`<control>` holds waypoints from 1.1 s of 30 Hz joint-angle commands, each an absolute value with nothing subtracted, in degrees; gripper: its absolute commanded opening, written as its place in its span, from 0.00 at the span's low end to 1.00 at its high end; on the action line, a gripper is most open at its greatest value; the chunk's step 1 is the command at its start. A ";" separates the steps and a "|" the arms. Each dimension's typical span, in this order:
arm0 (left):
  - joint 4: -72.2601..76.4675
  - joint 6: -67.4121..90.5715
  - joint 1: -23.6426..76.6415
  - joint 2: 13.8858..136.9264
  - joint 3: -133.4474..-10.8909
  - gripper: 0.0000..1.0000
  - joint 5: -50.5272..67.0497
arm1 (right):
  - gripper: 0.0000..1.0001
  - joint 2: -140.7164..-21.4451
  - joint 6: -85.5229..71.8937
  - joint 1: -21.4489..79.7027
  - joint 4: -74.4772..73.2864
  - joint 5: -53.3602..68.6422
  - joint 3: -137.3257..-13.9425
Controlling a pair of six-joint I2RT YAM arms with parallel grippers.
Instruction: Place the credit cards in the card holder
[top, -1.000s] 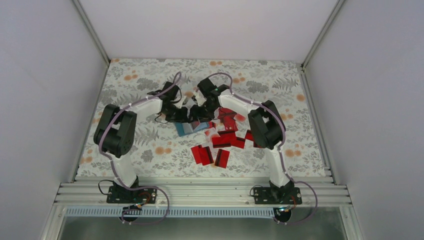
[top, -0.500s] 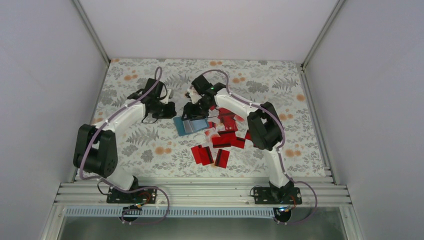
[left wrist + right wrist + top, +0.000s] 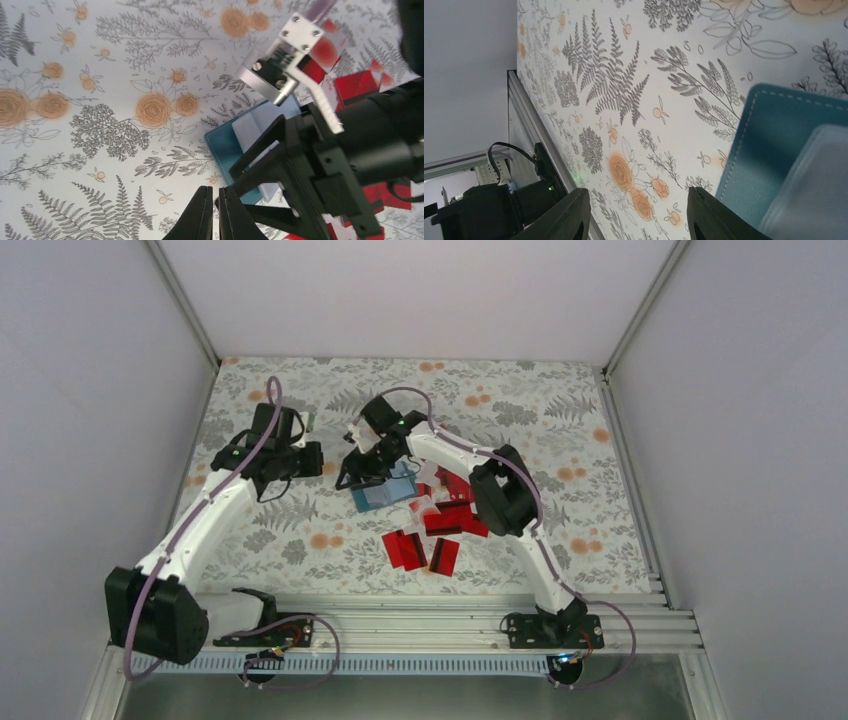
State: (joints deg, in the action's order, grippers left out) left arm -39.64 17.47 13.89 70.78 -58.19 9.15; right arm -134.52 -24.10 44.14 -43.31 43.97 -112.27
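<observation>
The teal card holder (image 3: 381, 496) lies flat on the floral cloth, with its pale plastic sleeves showing. Red credit cards (image 3: 446, 521) lie in a loose heap to its right and in front of it. My right gripper (image 3: 348, 472) hangs open just over the holder's left edge, nothing between its fingers; in the right wrist view the right gripper (image 3: 639, 216) frames bare cloth, and the card holder (image 3: 760, 150) sits at the right. My left gripper (image 3: 316, 456) is left of the holder, apart from it. The left gripper (image 3: 215, 212) is shut and empty.
The enclosure's white walls stand on three sides of the cloth (image 3: 300, 530). A metal rail (image 3: 400, 622) runs along the near edge with both arm bases. The right gripper's body (image 3: 340, 160) crowds the space beside the left gripper.
The left arm has drawn back to the left, away from the holder, its elbow swinging down toward the near left corner. The right gripper has shifted left toward the holder's left edge.
</observation>
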 commanded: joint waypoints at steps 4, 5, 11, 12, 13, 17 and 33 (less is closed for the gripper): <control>-40.74 20.64 13.58 62.64 -58.08 0.06 7.18 | 0.49 -132.11 -20.92 42.92 -44.20 45.46 -117.56; -39.66 20.48 13.62 62.28 -58.21 0.06 8.03 | 0.49 -130.76 -20.19 42.44 -44.29 44.60 -117.10; -35.74 18.33 14.17 67.41 -60.67 0.06 16.40 | 0.49 -117.88 -16.24 36.89 -44.24 36.92 -106.44; -35.20 18.41 14.61 68.70 -61.24 0.06 16.96 | 0.49 -116.17 -15.88 35.63 -44.55 35.33 -104.38; -34.63 18.53 15.26 69.66 -61.78 0.07 17.49 | 0.49 -114.56 -15.64 34.06 -44.87 33.68 -101.84; -33.12 18.91 19.67 75.19 -64.28 0.07 18.83 | 0.48 -110.03 -15.59 29.79 -44.76 29.45 -91.63; -36.44 22.51 27.94 108.39 -75.37 0.07 17.29 | 0.48 -101.19 -17.05 22.20 -41.31 26.01 -75.88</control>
State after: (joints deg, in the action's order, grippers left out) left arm -35.09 22.15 27.94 105.78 -72.62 17.56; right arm -104.64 -17.45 23.27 -42.63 27.57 -76.95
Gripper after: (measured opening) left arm 0.068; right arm 0.477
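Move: The loose red cards that the right hand heads for lie about 22 cm to its right, 3 cm ahead and 6 cm below it. The card holder lies some 8 cm to the right hand's right, level with it front to back and 5 cm down; from the left hand it is about 14 cm right, straight across, and 14 cm below. The lower card pile is 23 cm to the right hand's right and 7 cm back. The red cards are approached by the right hand: it leaves the holder's left side, arcs up about 10 cm while swinging some 22 cm right and slightly forward over the holder, then sinks above them, half open, turning clockwise to point more downward. Meanwhile the left hand lifts a little, then sweeps 14 cm right and down over the holder's open pages, tilting steeper, fingers still shut. ##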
